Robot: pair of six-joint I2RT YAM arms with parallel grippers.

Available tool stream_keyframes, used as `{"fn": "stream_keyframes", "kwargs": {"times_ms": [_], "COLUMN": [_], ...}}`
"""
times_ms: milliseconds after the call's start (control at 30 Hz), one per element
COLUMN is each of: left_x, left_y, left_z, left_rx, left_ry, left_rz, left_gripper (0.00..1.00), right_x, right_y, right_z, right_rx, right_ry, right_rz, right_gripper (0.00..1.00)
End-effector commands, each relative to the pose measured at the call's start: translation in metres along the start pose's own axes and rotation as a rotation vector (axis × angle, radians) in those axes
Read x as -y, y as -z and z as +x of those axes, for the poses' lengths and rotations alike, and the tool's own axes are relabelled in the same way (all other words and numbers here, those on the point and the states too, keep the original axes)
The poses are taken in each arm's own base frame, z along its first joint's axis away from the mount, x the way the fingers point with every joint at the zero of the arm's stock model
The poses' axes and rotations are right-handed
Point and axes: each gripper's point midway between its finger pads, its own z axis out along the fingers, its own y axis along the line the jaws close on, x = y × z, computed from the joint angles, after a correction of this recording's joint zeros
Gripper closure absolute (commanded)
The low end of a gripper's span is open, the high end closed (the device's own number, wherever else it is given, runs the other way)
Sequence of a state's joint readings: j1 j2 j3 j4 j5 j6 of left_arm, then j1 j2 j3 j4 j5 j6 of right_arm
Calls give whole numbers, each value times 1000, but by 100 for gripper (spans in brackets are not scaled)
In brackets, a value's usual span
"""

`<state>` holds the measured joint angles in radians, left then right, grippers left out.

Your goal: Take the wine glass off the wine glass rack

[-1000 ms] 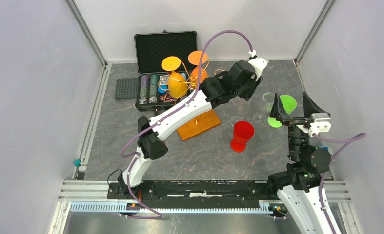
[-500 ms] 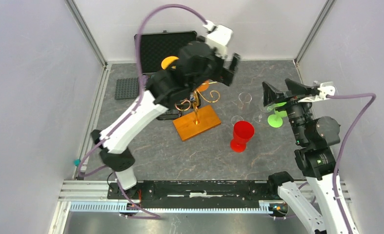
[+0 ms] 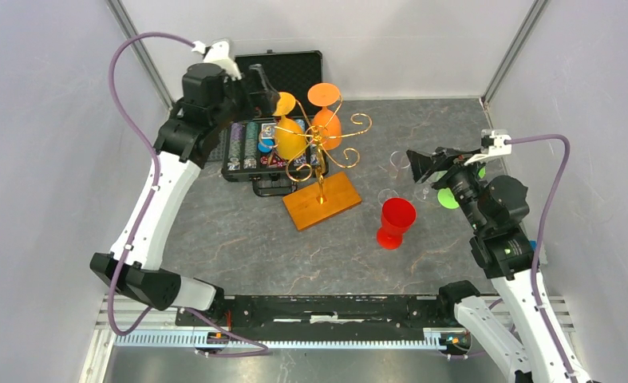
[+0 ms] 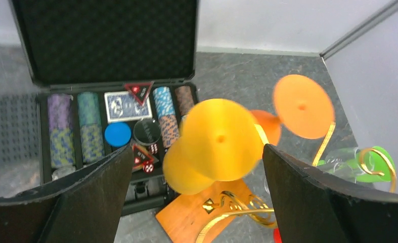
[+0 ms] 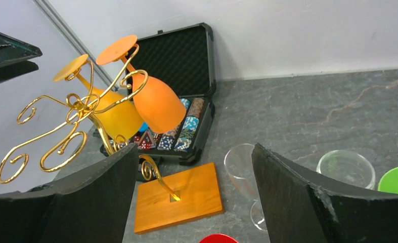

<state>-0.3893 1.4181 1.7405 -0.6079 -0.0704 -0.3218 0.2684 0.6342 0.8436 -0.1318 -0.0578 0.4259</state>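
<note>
The wine glass rack (image 3: 321,199), golden curled wire on an orange-brown wooden base, stands mid-table. Two wine glasses hang upside down on it: a yellow wine glass (image 3: 290,137) and an orange wine glass (image 3: 326,124). My left gripper (image 3: 260,89) hovers at the back left of the rack, open and empty. In the left wrist view the yellow glass (image 4: 219,139) shows between the wide-apart fingers of the left gripper (image 4: 196,149), ahead of them. My right gripper (image 3: 434,162) is open and empty to the rack's right, facing the rack's base (image 5: 179,197).
An open black chip case (image 3: 270,76) lies just behind the rack, with a black foam pad (image 3: 207,144) to its left. A red glass (image 3: 394,222), clear glasses (image 3: 400,163) and a green glass (image 3: 452,195) stand or lie right of the rack, near the right gripper.
The left arm has swung from the right of the rack, over it, to the back left, and its jaws have opened wide. The right gripper has sunk a little and turned toward the rack.
</note>
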Motion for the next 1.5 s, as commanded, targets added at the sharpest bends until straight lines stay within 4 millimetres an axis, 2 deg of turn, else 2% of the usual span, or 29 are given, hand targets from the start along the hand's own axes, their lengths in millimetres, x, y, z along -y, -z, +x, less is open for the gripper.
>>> {"fn": "stream_keyframes", "kwargs": {"times_ms": [0, 67, 200, 333, 433, 533, 667, 933, 1067, 1200, 1400, 1467], "left_x": [-15, -23, -23, -18, -24, -21, -15, -18, -14, -7, -5, -4], "left_y": [-1, -7, -14, -15, -20, -24, -24, -30, -28, -19, -20, -22], "left_z": [-16, -9, 6, 11, 13, 14, 16, 32, 35, 34, 32, 29], "left_rx": [59, 34, -14, -26, -33, -58, -83, -132, -159, -169, -176, -169], "left_ry": [238, 302, 388, 476, 556, 603, 643, 722, 741, 735, 763, 788], "left_rz": [115, 146, 243, 357, 403, 462, 513, 501, 531, 573, 583, 592], "left_gripper": [0, 0, 4, 5, 6, 16, 31, 46, 59, 59, 59, 67], "right_x": [-6, -5, -4, -10, -14, -17, -15, -11, -9, -8, -8, -8], "right_y": [-6, -7, -5, -3, -1, 1, 0, -3, -4, -3, -4, -4], "right_z": [8, 15, 20, 16, 10, 2, 1, 2, 1, 1, 3, 4], "right_rx": [-28, -41, -37, -11, 14, 65, 82, 101, 107, 129, 137, 143], "right_ry": [-34, -46, -66, -62, -54, -52, -51, -43, -32, -19, -20, -17], "right_rz": [-34, -37, -40, -74, -97, -112, -108, -98, -91, -94, -102, -102], "right_gripper": [14, 14, 14, 14, 14, 14, 14, 14, 15, 15, 15, 15]}}
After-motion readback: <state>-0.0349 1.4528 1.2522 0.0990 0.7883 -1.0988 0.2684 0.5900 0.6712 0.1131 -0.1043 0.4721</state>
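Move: The foot of the upside-down yellow wine glass lies just ahead of the left hand: about 3 cm forward, 3 cm to its right and 5 cm below. The orange glass's foot is roughly 10 cm to the right of it and 3 cm farther out; the gold rack's hub is some 12 cm right of the hand, 3 cm back and 8 cm lower. From the right hand the yellow foot is around 31 cm left and 14 cm ahead, about level. Down and forward with a swing to the left, then back right by about the same 4 cm, the left hand settles some 5 cm lower beside the yellow glass's foot. The wrist rolls nearly 50 degrees, left side dropping, and turns a little clockwise and down as the wide-open fingers narrow to under half around the foot's near rim, not yet shut. The empty right hand dips 3 cm or so and mostly recovers. ##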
